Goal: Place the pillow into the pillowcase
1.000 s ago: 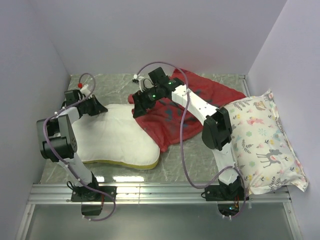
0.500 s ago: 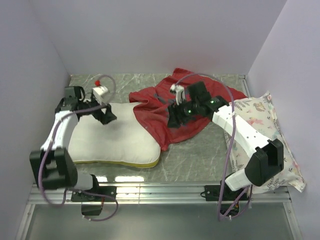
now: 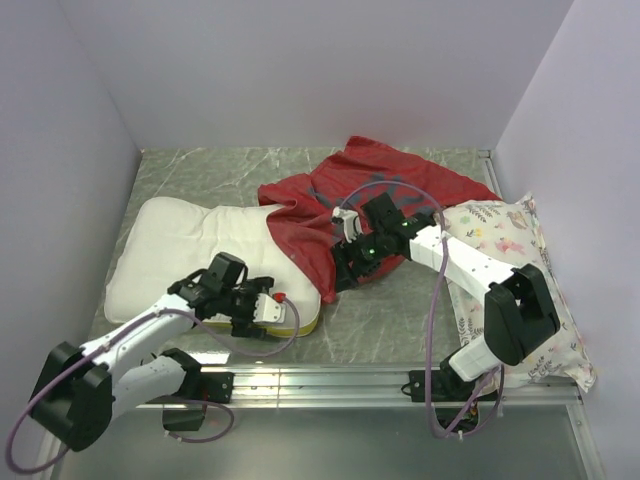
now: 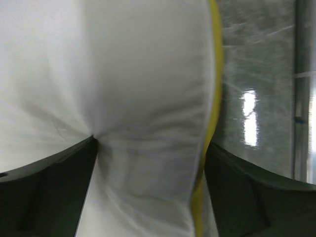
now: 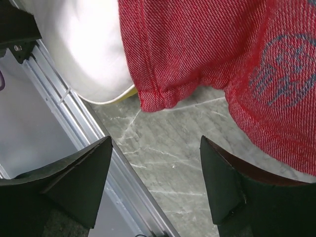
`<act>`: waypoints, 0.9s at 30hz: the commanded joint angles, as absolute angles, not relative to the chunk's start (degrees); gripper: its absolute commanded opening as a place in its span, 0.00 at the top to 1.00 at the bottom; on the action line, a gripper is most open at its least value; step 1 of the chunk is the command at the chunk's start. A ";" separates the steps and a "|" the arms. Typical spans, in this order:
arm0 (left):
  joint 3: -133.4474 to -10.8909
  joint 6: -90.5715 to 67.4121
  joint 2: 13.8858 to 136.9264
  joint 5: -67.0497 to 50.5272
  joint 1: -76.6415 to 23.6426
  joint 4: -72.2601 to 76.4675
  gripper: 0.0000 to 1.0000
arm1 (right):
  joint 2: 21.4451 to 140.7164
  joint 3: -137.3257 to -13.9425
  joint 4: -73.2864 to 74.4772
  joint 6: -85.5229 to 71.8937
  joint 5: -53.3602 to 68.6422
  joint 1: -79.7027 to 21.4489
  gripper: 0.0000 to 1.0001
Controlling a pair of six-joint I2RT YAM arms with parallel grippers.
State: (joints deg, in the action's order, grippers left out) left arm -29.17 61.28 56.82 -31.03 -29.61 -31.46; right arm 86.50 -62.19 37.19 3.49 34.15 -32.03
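The white pillow (image 3: 190,250) lies flat on the left of the table, its yellow strip (image 4: 215,74) along the near edge. The red pillowcase (image 3: 400,175) is crumpled at the centre back, and its left part drapes over the pillow's right end. My left gripper (image 3: 262,310) is open at the pillow's near right edge. In the left wrist view the left gripper (image 4: 150,143) straddles the pillow (image 4: 138,74) and its strip. My right gripper (image 3: 348,270) is open and empty, low over the table just in front of the pillowcase's hem (image 5: 163,98).
A floral animal-print pillow (image 3: 510,250) lies along the right wall beside my right arm. A metal rail (image 3: 340,378) runs along the table's near edge, close to both grippers. Purple walls close in the left, back and right.
My left arm swung from the pillow's far left corner to its near right edge, and its gripper went from shut to open. My right gripper shifted nearer along the pillowcase's front.
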 commanded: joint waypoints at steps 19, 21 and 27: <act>-39.29 49.92 79.63 -38.41 -23.12 -24.96 0.73 | 91.50 -54.06 11.07 1.05 4.40 -41.31 0.26; -39.72 49.31 79.80 -38.93 -22.68 -24.87 0.74 | 90.88 -53.70 11.16 2.10 7.46 -41.13 0.25; -43.41 41.43 82.79 -41.30 -21.54 -23.29 0.85 | 96.14 -59.32 16.16 4.83 25.34 -41.13 0.67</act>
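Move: The pillow's near edge runs almost under the open left hand, about 1 cm back, 3 cm right and 2 cm down from it; the pillow's near right corner lies some 11 cm right and 3 cm back of that hand, 2 cm lower. The pillowcase's loose hem tip lies about 4 cm left, 2 cm back and 8 cm below the right hand; from that hand the same pillow corner is roughly 6 cm left, 8 cm back and 9 cm down. The left hand dips about 2 cm into the pillow by its near edge and shuts from wide open until it pinches a thick fold, driving it some 5 cm forward and a little right, then keeps its hold while the wrist turns some 20 degrees in all. The right hand, still open, first eases back and left while sinking about 7 cm, then sweeps some 6 cm forward at low height beside the pillow corner, and at the end edges left and starts closing around the pillowcase's hem tip. ##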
